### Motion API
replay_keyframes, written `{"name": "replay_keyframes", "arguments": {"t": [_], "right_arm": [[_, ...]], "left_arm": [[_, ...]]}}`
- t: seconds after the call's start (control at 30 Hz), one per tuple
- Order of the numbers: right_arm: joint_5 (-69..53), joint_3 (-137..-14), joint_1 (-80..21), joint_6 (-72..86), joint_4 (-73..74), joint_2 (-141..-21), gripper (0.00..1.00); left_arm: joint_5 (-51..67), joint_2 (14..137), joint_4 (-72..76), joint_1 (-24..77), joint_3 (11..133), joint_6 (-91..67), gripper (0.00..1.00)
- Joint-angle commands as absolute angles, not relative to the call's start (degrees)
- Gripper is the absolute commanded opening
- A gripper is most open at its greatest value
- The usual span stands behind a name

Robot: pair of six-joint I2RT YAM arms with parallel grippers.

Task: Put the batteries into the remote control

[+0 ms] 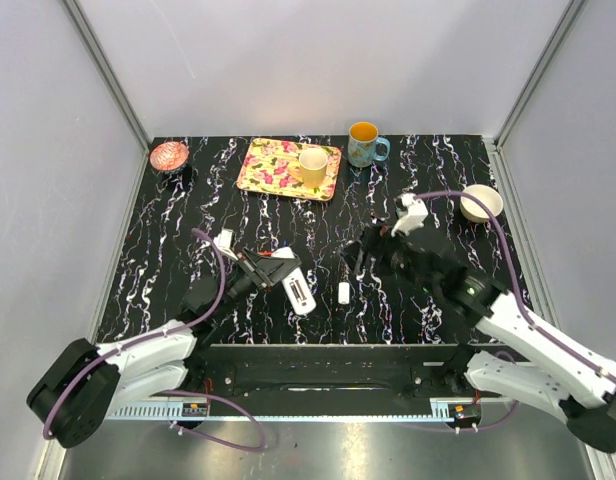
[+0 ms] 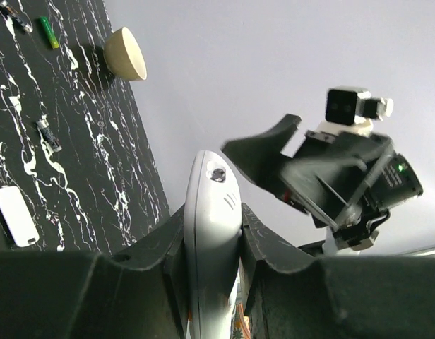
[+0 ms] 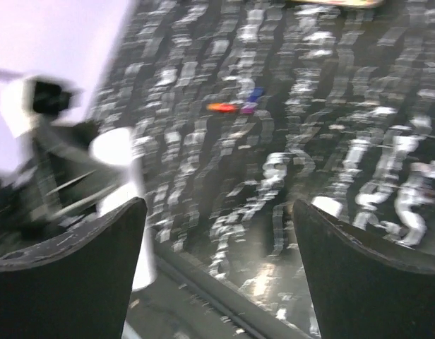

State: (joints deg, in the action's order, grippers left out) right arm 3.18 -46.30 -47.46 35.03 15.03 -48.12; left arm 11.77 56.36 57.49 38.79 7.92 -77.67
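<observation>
My left gripper (image 1: pixel 278 270) is shut on the white remote control (image 1: pixel 300 292), whose dark recess faces up in the top view. In the left wrist view the remote control (image 2: pixel 210 187) sticks out between the pads of the left gripper (image 2: pixel 212 219). Slim batteries lie on the table: two dark ones (image 2: pixel 14 15) (image 2: pixel 48 134) and a green one (image 2: pixel 48 32). A blurred red-orange battery (image 3: pixel 221 107) shows in the right wrist view. My right gripper (image 1: pixel 373 245) hovers right of the remote; its jaws (image 3: pixel 217 212) stand wide open with nothing between them.
A small white oblong piece (image 1: pixel 343 292) lies just right of the remote. At the back are a floral tray (image 1: pixel 273 170) carrying a yellow cup (image 1: pixel 313 165), a blue mug (image 1: pixel 365 145), a pink bowl (image 1: pixel 169 156) and a white bowl (image 1: pixel 482 202).
</observation>
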Motion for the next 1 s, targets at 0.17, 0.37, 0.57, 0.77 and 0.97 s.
{"name": "replay_keyframes", "arguments": {"t": [0.17,0.37,0.57,0.77,0.97], "right_arm": [[24.19,-60.82,-36.33,28.39,31.04,-73.11,0.74],[16.70,-62.04,-27.25,26.22,23.48,-81.46,0.56],[17.40,-70.56,-23.73,22.23,23.03,-94.47,0.62],[18.20,-72.42,-17.41,22.50,18.81,-101.33,0.58],[17.58,-73.74,-15.12,19.34,17.93,-104.24,0.57]], "left_arm": [[13.62,48.69,52.56,35.33,6.86,-77.69,0.00],[16.17,46.59,46.68,33.14,7.29,-77.87,0.00],[16.79,44.21,37.53,31.91,8.96,-75.15,0.00],[19.86,45.17,39.64,30.76,8.35,-76.38,0.00],[21.80,44.47,40.08,29.71,8.00,-76.20,0.00]]}}
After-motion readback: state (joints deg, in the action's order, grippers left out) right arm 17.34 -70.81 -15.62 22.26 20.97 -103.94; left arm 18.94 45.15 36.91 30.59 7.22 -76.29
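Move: From the empty right hand, the green battery lies some 26 cm ahead, 15 cm to the right and 24 cm below. The black battery is about 6 cm to the left of the green one and 2 cm nearer. A third, dark battery lies roughly 8 cm ahead of the hand and 3 cm to its right; the white cover is about level with it and 2 cm to the left. From the left hand the green battery is about 25 cm ahead and 26 cm right. The empty right hand sweeps away from the remote, forward (about 22 cm), down and to the right towards the green battery, its fingers swinging from forward-left to point steeply down and ahead while they narrow from wide open to a little over half, touching nothing yet. Meanwhile the left hand keeps its grip on the remote, drifting about 3 cm to the left, then sinking about 3.5 cm with a slight tilt. ##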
